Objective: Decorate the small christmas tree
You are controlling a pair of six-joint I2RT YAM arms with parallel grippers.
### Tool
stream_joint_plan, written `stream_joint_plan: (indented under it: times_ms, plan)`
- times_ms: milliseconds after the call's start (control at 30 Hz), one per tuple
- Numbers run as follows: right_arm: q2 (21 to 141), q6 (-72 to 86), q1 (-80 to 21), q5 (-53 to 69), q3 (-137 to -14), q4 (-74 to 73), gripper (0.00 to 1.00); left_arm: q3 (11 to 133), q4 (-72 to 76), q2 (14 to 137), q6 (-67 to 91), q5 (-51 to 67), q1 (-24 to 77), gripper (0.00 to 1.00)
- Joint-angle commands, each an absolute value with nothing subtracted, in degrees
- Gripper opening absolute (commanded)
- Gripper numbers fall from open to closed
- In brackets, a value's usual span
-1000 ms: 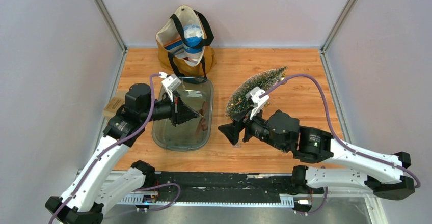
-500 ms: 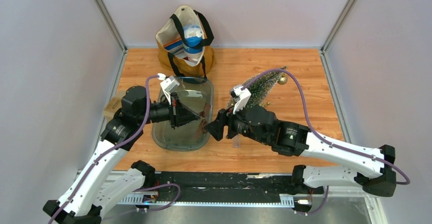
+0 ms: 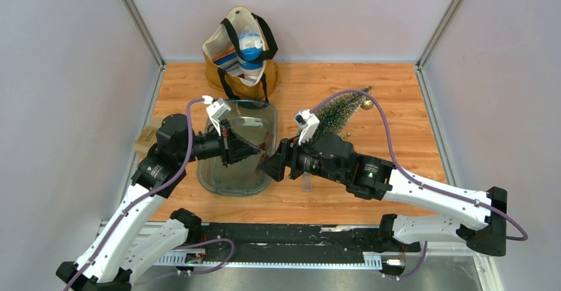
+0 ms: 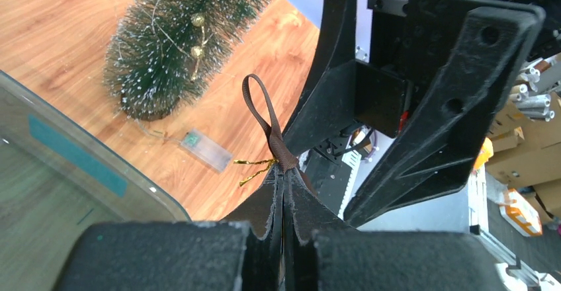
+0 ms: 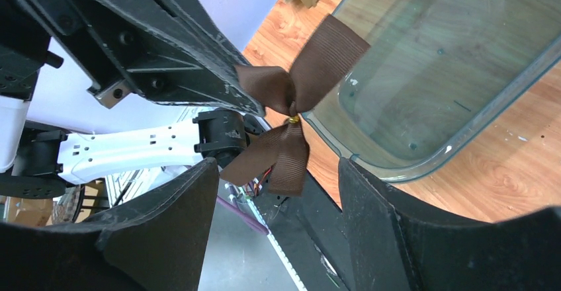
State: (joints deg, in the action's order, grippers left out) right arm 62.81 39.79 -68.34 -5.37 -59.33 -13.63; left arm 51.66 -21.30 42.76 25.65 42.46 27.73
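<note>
The small christmas tree (image 3: 336,112) lies on its side at the back right of the table; the left wrist view shows it (image 4: 178,46) with gold beads in its needles. My left gripper (image 3: 259,152) (image 4: 286,172) is shut on a brown ribbon bow (image 5: 298,86), held above the right rim of the clear tray (image 3: 206,172). One loop of the bow (image 4: 261,109) sticks out past the closed fingertips. My right gripper (image 3: 268,166) (image 5: 276,165) is open and faces the left one. The bow's tails hang just ahead of its spread fingers (image 5: 178,205) without touching them.
A tan tote bag (image 3: 241,46) with a blue bottle stands at the back. A small cardboard box (image 3: 147,137) lies left of the tray. A clear battery box (image 3: 306,184) (image 4: 205,149) rests near the tree's base, a gold ball (image 3: 366,104) by its tip.
My right arm has swung left from the tree's base to face the left gripper and the bow. The left gripper has shifted slightly, still holding the bow.
</note>
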Motion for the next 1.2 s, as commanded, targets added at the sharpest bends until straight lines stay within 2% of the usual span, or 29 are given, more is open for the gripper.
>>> stream_joint_plan:
  times_ms: [0, 633, 833, 967, 1167]
  plan:
    - [63.02, 42.53, -67.24, -3.34, -58.19, -9.93, 0.69, 52.03, -18.02, 41.92, 26.54, 42.19, 27.95, 0.00]
    - [64.07, 45.70, -64.86, 2.81, -55.28, -1.32, 0.57, 50.80, -16.26, 41.22, 27.60, 42.19, 27.86, 0.00]
    - [64.25, 45.70, -64.86, 1.85, -55.37, -1.32, 0.39, 50.63, -16.26, 40.96, 27.60, 42.01, 27.95, 0.00]
    - [64.07, 45.70, -64.86, 0.88, -54.93, -1.67, 0.22, 50.54, -16.43, 40.69, 27.51, 41.93, 27.86, 0.00]
    - [63.28, 44.30, -64.86, 0.00, -55.28, -3.77, 0.09, 50.54, -18.89, 40.52, 25.84, 40.17, 27.95, 0.00]
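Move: The brown bow is already pinched in the left fingertips, its middle about 2 cm to that hand's right and 1 cm ahead. From the right hand, it is only some 2 cm to the left, 1 cm ahead and 1 cm higher, just beyond the open fingers. The clear tub lies about 9 cm ahead of the right hand, 8 cm left and 27 cm below; the small battery box 3 cm ahead, 12 cm right, 28 cm below. The right fingers, wide open at first, close almost shut on the bow's hanging tail just under its gold wire tie, pinching it while the left fingers keep their hold on the bow. Before closing, the right hand eases left towards the bow about 1.5 cm, dipping slightly first, and turns by some 10 degrees. The left hand stays nearly in place. ##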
